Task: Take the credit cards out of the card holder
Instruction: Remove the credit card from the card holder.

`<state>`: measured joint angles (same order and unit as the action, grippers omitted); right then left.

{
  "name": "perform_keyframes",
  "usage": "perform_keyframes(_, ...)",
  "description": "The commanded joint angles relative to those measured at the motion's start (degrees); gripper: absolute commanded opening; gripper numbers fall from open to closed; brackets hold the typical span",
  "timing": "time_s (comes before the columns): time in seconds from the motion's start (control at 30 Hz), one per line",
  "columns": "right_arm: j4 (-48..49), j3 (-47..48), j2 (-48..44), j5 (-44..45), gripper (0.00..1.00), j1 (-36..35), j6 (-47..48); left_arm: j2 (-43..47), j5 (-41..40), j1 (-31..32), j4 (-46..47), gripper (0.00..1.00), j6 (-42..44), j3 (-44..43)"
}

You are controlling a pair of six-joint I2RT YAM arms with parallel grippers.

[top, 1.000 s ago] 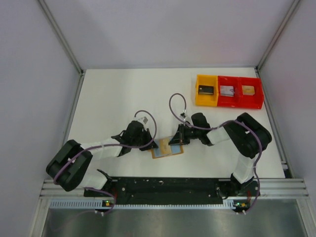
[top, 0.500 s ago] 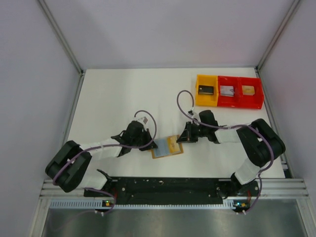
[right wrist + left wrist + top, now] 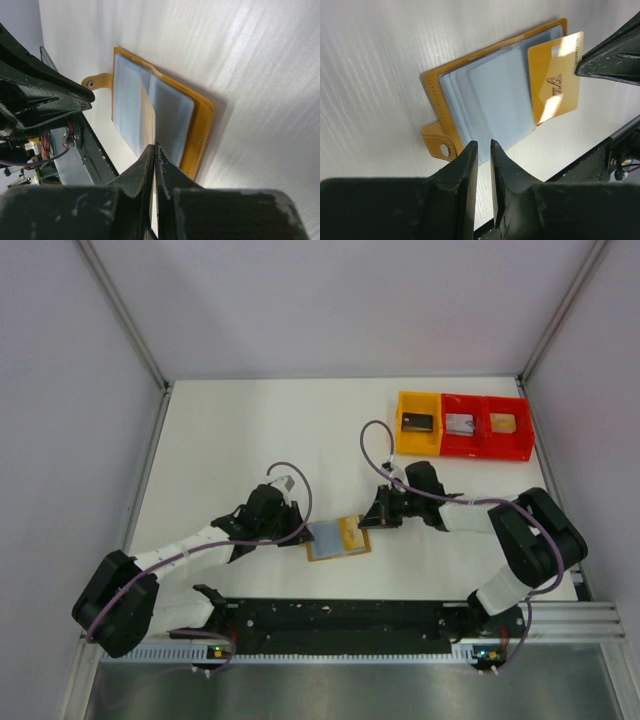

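The card holder lies open on the white table between the two arms, tan outside with grey-blue sleeves inside. A gold credit card sticks partway out of its right side. My right gripper is shut on that card's outer edge, and the card shows edge-on in the right wrist view. My left gripper hovers at the holder's left edge beside the snap tab. Its jaws stand a narrow gap apart with nothing between them. In the top view the left gripper and right gripper flank the holder.
A yellow tray and a red tray stand at the back right, each compartment holding a small rectangle. The black base rail runs along the near table edge, just in front of the holder.
The right gripper has drawn back to the right with the gold card, sliding it partway out. The left jaws have parted slightly, and the left arm's elbow has swung down and left.
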<state>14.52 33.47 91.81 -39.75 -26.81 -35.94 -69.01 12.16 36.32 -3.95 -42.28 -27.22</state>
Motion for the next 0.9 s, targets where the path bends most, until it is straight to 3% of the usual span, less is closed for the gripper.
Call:
perform_keyframes(0.0, -0.19, 2.21, -4.62, -0.59, 0.0, 0.44, 1.58, 2.48, 2.5, -0.1, 0.86, 0.23, 4.04, -4.06)
perform_keyframes(0.1, -0.37, 2.74, -5.32, -1.91, 0.0, 0.53, 1.58, 1.87, 4.79, -0.19, 3.32, 0.31, 7.03, -5.29)
perform_keyframes(0.23, -1.16, 2.91, -7.34, -3.32, 0.0, 0.53, 2.1, 1.69, 6.11, -1.5, 2.8, 0.52, 12.65, -8.45)
perform_keyframes(0.37, -2.4, 3.35, -8.05, -3.14, 0.0, 0.44, 3.25, 1.34, 14.27, -5.19, 8.24, 0.68, 17.31, -9.69)
perform_keyframes(0.7, 1.38, 2.65, -9.1, -7.89, 0.0, 0.44, 1.23, -10.25, 37.73, -11.09, 19.32, 0.73, 26.19, -13.9)
perform_keyframes(0.87, 3.4, 2.39, -10.51, -9.64, 0.0, 0.44, 0.09, -16.41, 44.86, -11.53, 18.09, 0.74, 27.25, -18.3)
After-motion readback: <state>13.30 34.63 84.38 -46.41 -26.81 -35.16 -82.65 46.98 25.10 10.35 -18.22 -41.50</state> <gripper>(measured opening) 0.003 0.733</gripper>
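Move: The gold credit card is already pinched by its outer right corner in my right hand, its middle about 2 cm back and 2 cm left of that hand. From my left hand the card lies roughly 10 cm right and 1 cm ahead, near the same height. The card holder's middle is about 7 cm right of my left hand, level fore and aft, 3 cm below; its snap strap is 1 cm left, 1 cm ahead and 3 cm below. I raise my left hand about 8 cm off the card holder, carrying it forward and then right to hover beyond the card's left side, while its fingers spread wide and turn some 30 degrees clockwise, tipping up to face the card. My shut right fingers keep their pinch and lift the card about 5 cm nearly straight up, tilting it slightly. ##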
